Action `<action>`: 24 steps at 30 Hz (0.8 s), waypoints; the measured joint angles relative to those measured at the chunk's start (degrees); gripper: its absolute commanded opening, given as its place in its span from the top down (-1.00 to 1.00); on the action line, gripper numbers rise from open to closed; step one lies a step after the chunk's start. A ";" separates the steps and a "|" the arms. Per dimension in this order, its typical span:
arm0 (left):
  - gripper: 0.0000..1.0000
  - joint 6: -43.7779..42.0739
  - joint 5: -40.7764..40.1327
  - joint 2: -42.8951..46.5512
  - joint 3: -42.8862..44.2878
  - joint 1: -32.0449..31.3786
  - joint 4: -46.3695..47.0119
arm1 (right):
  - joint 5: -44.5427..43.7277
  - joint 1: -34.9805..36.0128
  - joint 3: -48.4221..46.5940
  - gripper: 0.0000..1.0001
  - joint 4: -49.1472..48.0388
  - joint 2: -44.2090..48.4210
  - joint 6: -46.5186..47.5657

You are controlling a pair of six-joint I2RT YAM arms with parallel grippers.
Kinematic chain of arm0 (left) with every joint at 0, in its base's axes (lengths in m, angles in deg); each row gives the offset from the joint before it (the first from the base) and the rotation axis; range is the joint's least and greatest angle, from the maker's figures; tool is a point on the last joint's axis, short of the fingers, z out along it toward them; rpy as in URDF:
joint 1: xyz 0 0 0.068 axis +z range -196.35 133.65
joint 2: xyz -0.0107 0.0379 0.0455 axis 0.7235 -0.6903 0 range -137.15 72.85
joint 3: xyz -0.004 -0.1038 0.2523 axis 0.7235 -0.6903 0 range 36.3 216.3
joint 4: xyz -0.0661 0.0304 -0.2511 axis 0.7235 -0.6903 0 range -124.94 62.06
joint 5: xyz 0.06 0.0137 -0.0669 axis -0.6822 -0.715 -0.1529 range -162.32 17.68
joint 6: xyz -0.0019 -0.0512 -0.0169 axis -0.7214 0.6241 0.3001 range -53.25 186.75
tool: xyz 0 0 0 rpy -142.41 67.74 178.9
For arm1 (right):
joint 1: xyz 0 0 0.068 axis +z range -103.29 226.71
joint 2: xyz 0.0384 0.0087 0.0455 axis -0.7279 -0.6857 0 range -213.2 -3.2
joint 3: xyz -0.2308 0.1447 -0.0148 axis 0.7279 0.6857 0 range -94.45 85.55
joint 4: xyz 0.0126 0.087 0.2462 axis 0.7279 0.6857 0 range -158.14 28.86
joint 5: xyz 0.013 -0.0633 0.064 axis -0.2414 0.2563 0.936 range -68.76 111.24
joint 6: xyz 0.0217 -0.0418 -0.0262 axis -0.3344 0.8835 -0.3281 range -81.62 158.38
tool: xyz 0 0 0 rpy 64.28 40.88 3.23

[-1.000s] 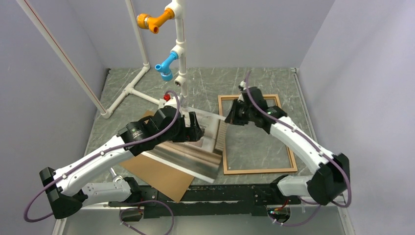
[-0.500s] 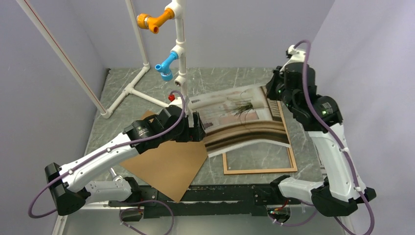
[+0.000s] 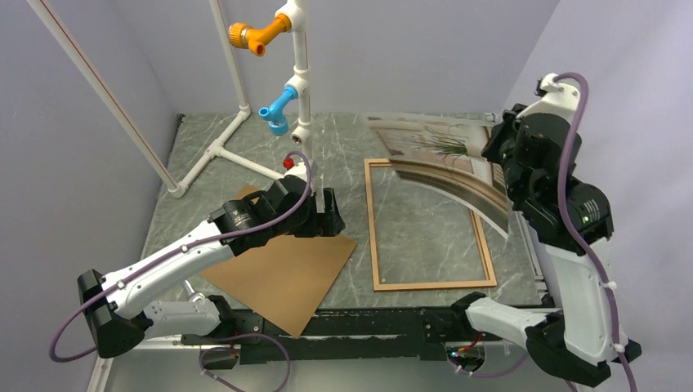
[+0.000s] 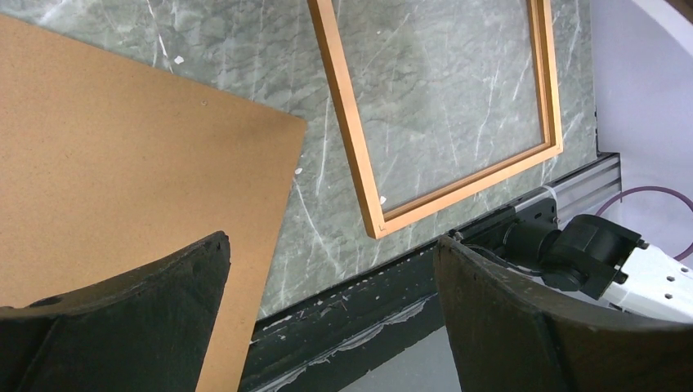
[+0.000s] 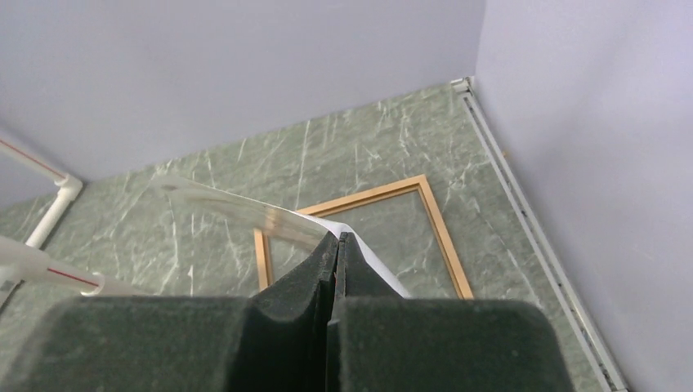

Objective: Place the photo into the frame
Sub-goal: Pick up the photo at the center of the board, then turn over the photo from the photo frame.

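Note:
The photo point(image 3: 441, 155) hangs curved in the air over the frame's far right part, picture side up. My right gripper point(image 3: 496, 151) is shut on its right edge. In the right wrist view the fingertips point(image 5: 337, 238) pinch the sheet; the photo point(image 5: 245, 208) shows nearly edge-on, with its white back below. The frame point(image 3: 433, 284) lies flat on the marbled table, nothing inside it, and shows as the frame point(image 4: 347, 139) and the frame point(image 5: 445, 237) in the wrist views. My left gripper point(image 3: 331, 216) hovers open and holds nothing, left of the frame; its jaws point(image 4: 331, 245) stand wide apart.
A brown hardboard sheet point(image 3: 282, 273) lies left of the frame, under my left gripper, also visible as the hardboard point(image 4: 122, 163). A white pipe stand point(image 3: 298, 82) with orange and blue fittings rises at the back. Walls close in left and right. A black rail point(image 3: 368, 322) runs along the near edge.
My right arm rose and swung to the right, carrying the photo from beside my left gripper to above the frame's far right. The left arm hardly moved.

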 measured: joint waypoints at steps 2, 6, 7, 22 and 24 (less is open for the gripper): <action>-0.94 0.00 0.11 -0.13 0.00 0.00 0.00 | -1.49 0.00 1.46 1.00 -1.25 1.99 0.13; -0.94 0.00 0.35 -0.20 0.00 0.00 0.09 | -2.16 -0.04 6.45 1.00 -3.13 5.27 0.02; -0.94 0.00 0.39 -0.26 0.00 0.00 0.13 | -1.68 -0.04 8.26 1.00 -3.61 6.03 -0.09; -0.94 0.02 1.31 -1.14 0.00 0.00 1.57 | 15.37 5.44 38.18 1.00 -9.49 8.35 -5.68; -0.94 0.02 1.29 -1.11 0.00 0.00 1.64 | 15.61 8.52 39.65 1.00 -10.43 8.35 -6.64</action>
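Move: The photo is still pinched in my right hand, high over the right side of the table. From that hand the frame's middle lies about 2 cm ahead, 4 cm to the left and roughly 45 cm below. On that same table level, the brown board is some 43 cm left and 11 cm back, and the pipe stand's foot about 37 cm left and 11 cm ahead. From my left hand, the frame is some 24 cm right, 8 cm ahead and 22 cm below. After easing back and right by barely more than a centimetre, I swing my right hand down about 20 cm and some 9 cm to the left, lowering the photo towards the frame. My wrist tips the fingers downward and turns them counter-clockwise, about 20 degrees each, while they stay shut on the photo's edge. ##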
